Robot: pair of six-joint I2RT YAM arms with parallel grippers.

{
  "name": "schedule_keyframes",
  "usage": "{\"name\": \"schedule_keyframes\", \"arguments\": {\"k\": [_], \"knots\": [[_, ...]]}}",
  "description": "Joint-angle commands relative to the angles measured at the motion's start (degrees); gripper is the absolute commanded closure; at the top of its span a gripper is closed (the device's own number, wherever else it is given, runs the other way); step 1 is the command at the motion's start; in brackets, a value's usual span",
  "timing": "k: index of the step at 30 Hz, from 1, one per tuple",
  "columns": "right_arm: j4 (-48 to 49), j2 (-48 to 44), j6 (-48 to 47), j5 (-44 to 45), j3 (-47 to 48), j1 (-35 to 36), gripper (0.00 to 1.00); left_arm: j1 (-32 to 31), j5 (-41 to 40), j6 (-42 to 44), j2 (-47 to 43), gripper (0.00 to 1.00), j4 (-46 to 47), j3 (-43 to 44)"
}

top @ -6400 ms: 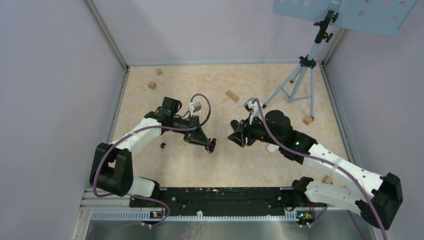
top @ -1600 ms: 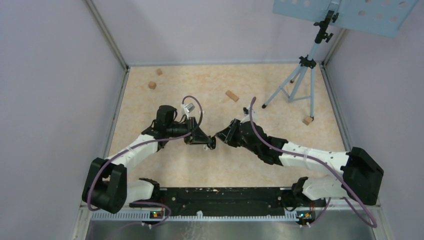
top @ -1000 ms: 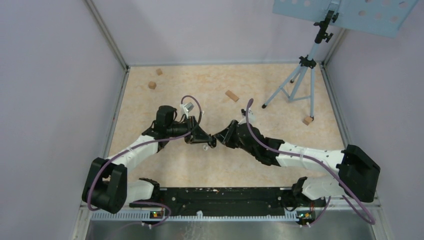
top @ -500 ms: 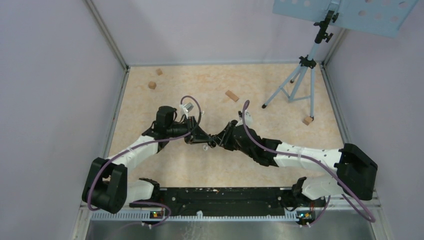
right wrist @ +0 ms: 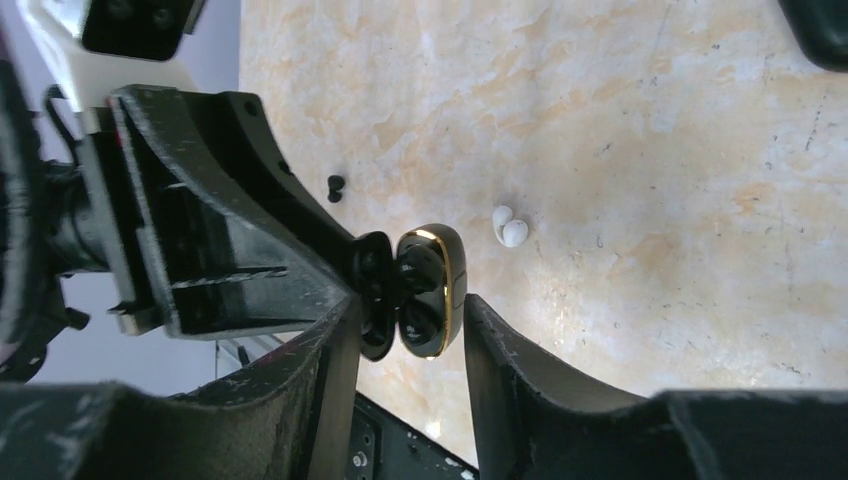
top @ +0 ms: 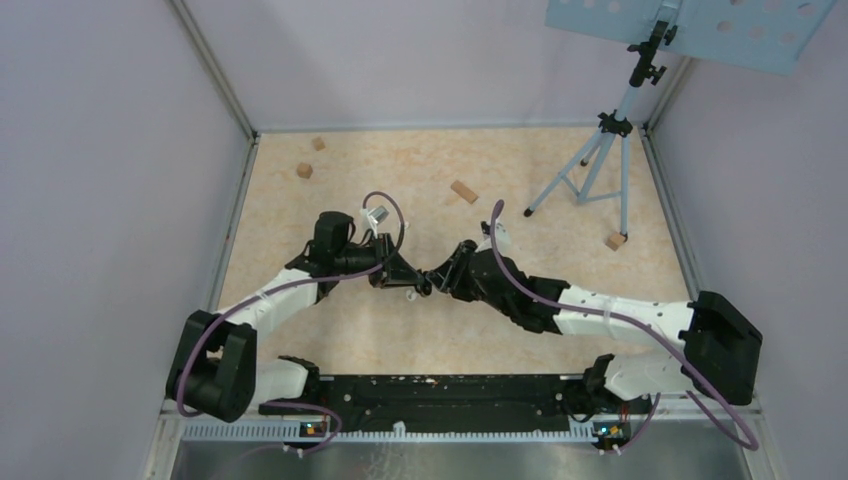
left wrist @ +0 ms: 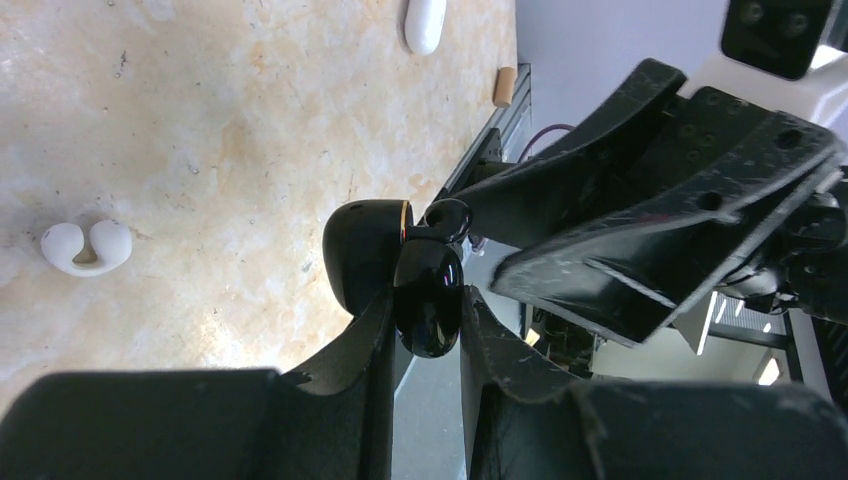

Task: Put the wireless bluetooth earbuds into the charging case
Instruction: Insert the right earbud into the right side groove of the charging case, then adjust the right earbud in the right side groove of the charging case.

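My left gripper [left wrist: 428, 305] is shut on a glossy black charging case [left wrist: 428, 295], held open above the table with its gold-rimmed half [right wrist: 440, 285] facing my right gripper. My right gripper [right wrist: 412, 310] straddles the case. Its jaws stand apart, with a gap on the gold-rim side. Dark glossy shapes sit inside the case; I cannot tell them apart. A pair of white earbuds [right wrist: 508, 226] lies on the table below, also in the left wrist view [left wrist: 85, 247]. A black earbud [right wrist: 335, 187] lies further off. In the top view the two grippers meet at mid-table [top: 430, 281].
A white case [left wrist: 424, 22] lies on the table, and another black case [right wrist: 820, 30] shows at the right wrist view's corner. Wooden blocks [top: 463, 191] [top: 304, 170] [top: 615, 240] are scattered on the far half. A tripod [top: 600, 165] stands at the back right.
The right gripper's jaws have spread apart around the case over the last second. The left arm stays almost still, the left gripper keeping its hold.
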Motion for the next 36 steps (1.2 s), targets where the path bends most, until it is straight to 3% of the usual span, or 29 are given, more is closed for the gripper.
{"name": "schedule_keyframes", "arguments": {"k": [1, 7, 10, 14, 15, 36], "knots": [[1.10, -4.72, -1.26, 3.29, 1.22, 0.61, 0.58, 0.03, 0.87, 3.08, 1.22, 1.00, -0.93, 2.64], [-0.02, -7.59, -2.86, 6.28, 0.63, 0.56, 0.59, 0.03, 1.88, 3.51, 2.44, 1.00, -1.29, 3.21], [0.37, -7.98, -3.28, 6.12, -0.53, -0.49, 0.72, 0.02, 2.59, 3.84, 2.76, 1.00, -1.77, 4.01], [0.83, -7.59, -2.67, 2.71, -2.40, -3.57, 0.98, 0.07, 3.72, 6.28, 4.23, 1.00, -5.99, 6.04], [0.67, -7.39, -2.56, 2.16, -2.77, -4.22, 1.00, 0.03, 3.67, 6.70, 4.32, 1.00, -6.65, 6.27], [6.86, 0.24, -5.86, -8.37, -1.11, -5.35, 1.00, 0.02, 3.15, 6.54, 3.58, 1.00, -7.13, 6.33]]}}
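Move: The charging case, open and pinched in my left hand, is about 2 cm to the left of my right hand, 1 cm back and 1 cm lower, between that hand's open fingertips. From my left hand the case is right at the tips, some 2 cm to the right and level. On the table, about 13 cm below my right hand, a white earbud lies 4 cm ahead and 5 cm left, and a black oval 10 cm ahead and 7 cm right. I raise my open right hand about 4 cm clear of the case and shut its fingers completely as I swing away to the right and a little forward. Then I bring the closed tips down some 6 cm from that height, turning back left and slightly backward towards the right side of the case. My left hand keeps its pinch on the case, sinking barely a centimetre. ##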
